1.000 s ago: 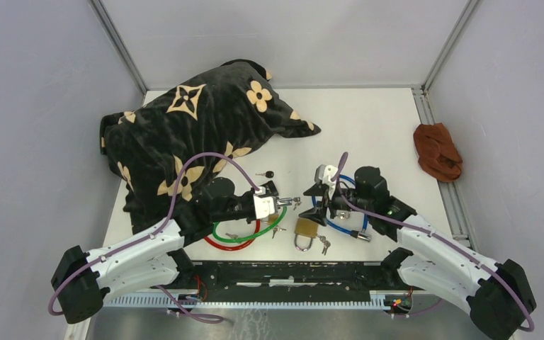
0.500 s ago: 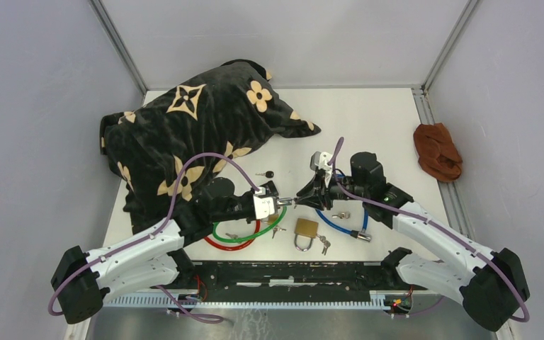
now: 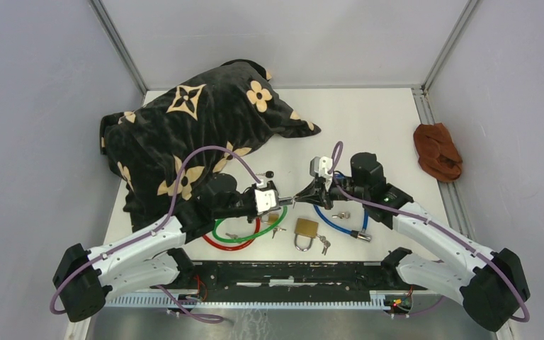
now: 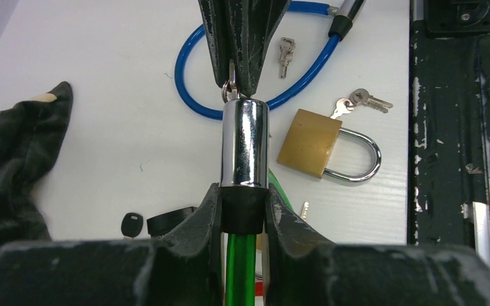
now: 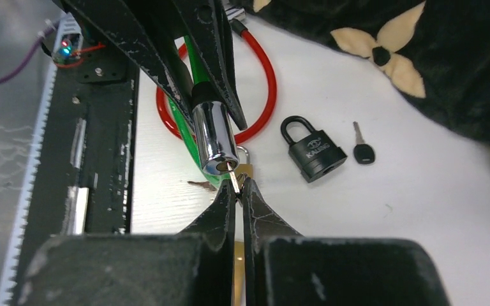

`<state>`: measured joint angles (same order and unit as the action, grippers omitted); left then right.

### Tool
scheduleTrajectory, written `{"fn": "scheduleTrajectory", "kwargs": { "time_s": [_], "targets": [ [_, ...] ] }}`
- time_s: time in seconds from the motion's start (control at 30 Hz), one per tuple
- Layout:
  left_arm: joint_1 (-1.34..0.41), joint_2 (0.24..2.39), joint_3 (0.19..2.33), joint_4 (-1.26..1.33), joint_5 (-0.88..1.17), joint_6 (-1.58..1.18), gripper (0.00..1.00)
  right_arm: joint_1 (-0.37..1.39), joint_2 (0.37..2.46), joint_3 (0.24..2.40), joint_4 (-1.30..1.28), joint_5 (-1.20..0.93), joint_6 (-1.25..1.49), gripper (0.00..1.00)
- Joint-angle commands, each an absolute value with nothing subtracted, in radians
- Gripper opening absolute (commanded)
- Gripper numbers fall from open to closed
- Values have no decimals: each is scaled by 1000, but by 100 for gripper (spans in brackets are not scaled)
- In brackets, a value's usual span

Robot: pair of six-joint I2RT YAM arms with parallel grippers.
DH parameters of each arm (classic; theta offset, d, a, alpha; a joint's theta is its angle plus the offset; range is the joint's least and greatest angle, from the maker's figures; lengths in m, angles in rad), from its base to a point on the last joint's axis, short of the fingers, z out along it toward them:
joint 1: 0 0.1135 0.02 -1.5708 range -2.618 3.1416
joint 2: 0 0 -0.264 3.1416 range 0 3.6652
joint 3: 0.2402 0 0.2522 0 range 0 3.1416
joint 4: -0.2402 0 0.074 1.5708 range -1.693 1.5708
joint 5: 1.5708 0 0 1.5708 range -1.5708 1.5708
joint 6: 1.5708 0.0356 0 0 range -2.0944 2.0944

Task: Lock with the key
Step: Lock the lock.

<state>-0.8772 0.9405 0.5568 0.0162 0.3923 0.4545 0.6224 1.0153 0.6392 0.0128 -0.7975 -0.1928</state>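
The green cable lock's chrome cylinder (image 4: 245,141) is held up off the table. My left gripper (image 4: 243,204) is shut on the black collar at the cylinder's base, with the green cable (image 3: 244,237) trailing down behind it. A small silver key (image 5: 233,176) sticks in the keyhole at the cylinder's (image 5: 215,138) end face. My right gripper (image 5: 238,185) is shut on the key's head, its tips right against the cylinder. In the top view the two grippers meet tip to tip, left (image 3: 268,203) and right (image 3: 299,197), above the table's front middle.
On the table lie a red cable (image 3: 219,243), a blue cable lock (image 3: 340,223), a brass padlock (image 3: 305,229) with keys, a black padlock (image 5: 313,153) and a black-headed key (image 5: 362,152). A black patterned blanket (image 3: 191,120) covers the back left. A brown cloth (image 3: 437,151) sits far right.
My right gripper moved left to the cylinder's end and closed on the key. The left gripper kept its hold and shifted slightly.
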Motion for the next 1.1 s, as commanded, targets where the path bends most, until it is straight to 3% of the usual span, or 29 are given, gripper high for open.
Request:
{"fn": "scheduleTrajectory", "kwargs": {
  "time_s": [0.0,0.63,0.83,1.07],
  "targets": [
    [-856,955,585,-83,495,339,2,661,974,637,-84,-724,-416,0],
    [-832,971,624,-139,644,291,2,957,802,494,-11,-286,-1261,0],
    [-833,964,618,-140,631,302,2,980,794,504,-50,-242,-1355,0],
    [-833,960,613,-144,631,326,2,978,733,525,-36,-238,-1142,47]
  ]
}}
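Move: The right hand already pinches the key standing in the green cable's lock; the middle of that metal lock cylinder lies about 4 cm to its left, level fore and aft and 1 cm lower. On the table some 16 cm below that hand are the large brass padlock, roughly 4 cm back and 3 cm right, and the small brass padlock, about 7 cm left and 1 cm back. From the left hand, which holds the lock, the key is some 6 cm to the right, level fore and aft and 1 cm lower. Keeping its pinch on the key, the right hand rolls almost in place about its own pointing direction by some 65 degrees, counter-clockwise as seen looking from it towards the lock, so that its top swings back towards the base, then opens its fingers about a third of the way around the key's bow. The left hand keeps its grip on the green lock against that turning, easing about 1.5 cm back and rolling some 10 degrees the opposite way as the right hand drifts back with it by roughly 1 cm. ##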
